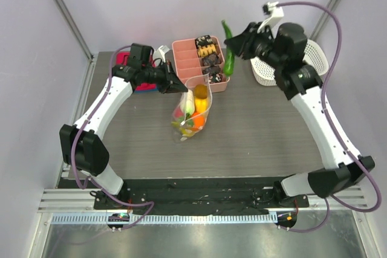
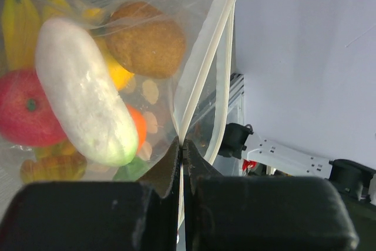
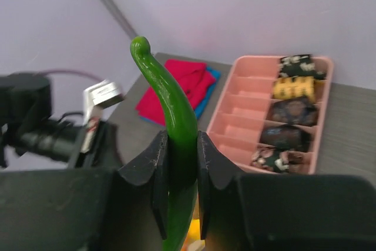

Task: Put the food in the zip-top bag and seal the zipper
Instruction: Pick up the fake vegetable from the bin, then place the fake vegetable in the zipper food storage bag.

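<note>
The clear zip-top bag [image 1: 193, 110] stands on the table, holding a white-green piece [image 2: 88, 101], a red apple [image 2: 23, 110], yellow bananas [image 2: 20, 24], an orange and a brown round piece [image 2: 144, 39]. My left gripper [image 1: 179, 84] is shut on the bag's mouth edge at the pale zipper strip [image 2: 205, 69], holding the mouth up. My right gripper [image 1: 233, 45] is shut on a long green chili pepper [image 3: 176, 121], held above the pink tray, right of the bag's mouth.
A pink divided tray [image 1: 181, 49] with rolled-up socks sits behind the bag; it also shows in the right wrist view [image 3: 235, 116]. A white mesh basket [image 1: 317, 58] stands at the back right. Red and blue cloths [image 3: 182, 83] lie at the back left.
</note>
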`<action>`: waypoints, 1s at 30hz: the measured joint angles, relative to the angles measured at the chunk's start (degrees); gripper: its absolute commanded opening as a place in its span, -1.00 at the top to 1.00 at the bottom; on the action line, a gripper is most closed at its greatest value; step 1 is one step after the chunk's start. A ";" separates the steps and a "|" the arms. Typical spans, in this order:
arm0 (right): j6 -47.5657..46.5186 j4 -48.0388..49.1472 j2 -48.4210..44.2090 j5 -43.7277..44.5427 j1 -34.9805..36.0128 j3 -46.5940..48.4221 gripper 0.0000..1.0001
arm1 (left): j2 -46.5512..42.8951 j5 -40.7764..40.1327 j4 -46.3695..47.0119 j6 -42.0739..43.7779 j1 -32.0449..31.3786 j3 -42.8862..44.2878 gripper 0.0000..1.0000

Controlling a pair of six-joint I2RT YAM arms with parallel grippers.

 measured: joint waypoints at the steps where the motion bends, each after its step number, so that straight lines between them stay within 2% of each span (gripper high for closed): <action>1: 0.07 0.39 -2.29 0.87 3.19 -2.36 0.98 | 0.00 0.02 0.15 -0.26 0.00 0.00 1.00; 5: -0.15 0.68 -5.66 7.72 12.66 -9.49 0.98 | 0.00 0.15 0.94 -1.49 0.00 0.00 1.00; 13: 3.06 0.13 -4.37 23.04 20.76 -21.33 0.98 | -0.24 0.63 3.10 -3.30 0.00 -1.75 1.00; 21: 6.80 0.09 -1.31 35.34 28.22 -21.20 0.98 | -0.85 0.70 4.79 -4.55 0.00 -3.65 1.00; 30: 8.61 -4.44 3.58 39.98 28.24 -13.49 0.98 | -1.95 0.68 5.81 -5.33 0.04 -4.98 1.00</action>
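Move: The right hand, already holding the green vegetable, has the open mouth of the bag some 18 cm below it, about 13 cm to its left and 6 cm back. The food heap in the bag is roughly 31 cm below, 14 cm left and 9 cm back. The pink tray stands about 21 cm ahead and 10 cm left, the white bin some 23 cm ahead and 25 cm right, both about 40 cm down. From the left hand, the mouth's middle is about 4 cm right, 2 cm ahead, nearly level. Still pinching the green vegetable, the right hand swings back and left, then sinks steeply to the bag's mouth, about 15 cm down and 10 cm left overall; at the end it eases up and forward a couple of centimetres. Its fingers tip some 15 degrees downward and turn slightly clockwise. The left hand stays put, keeping its pinch on the zipper edge. ##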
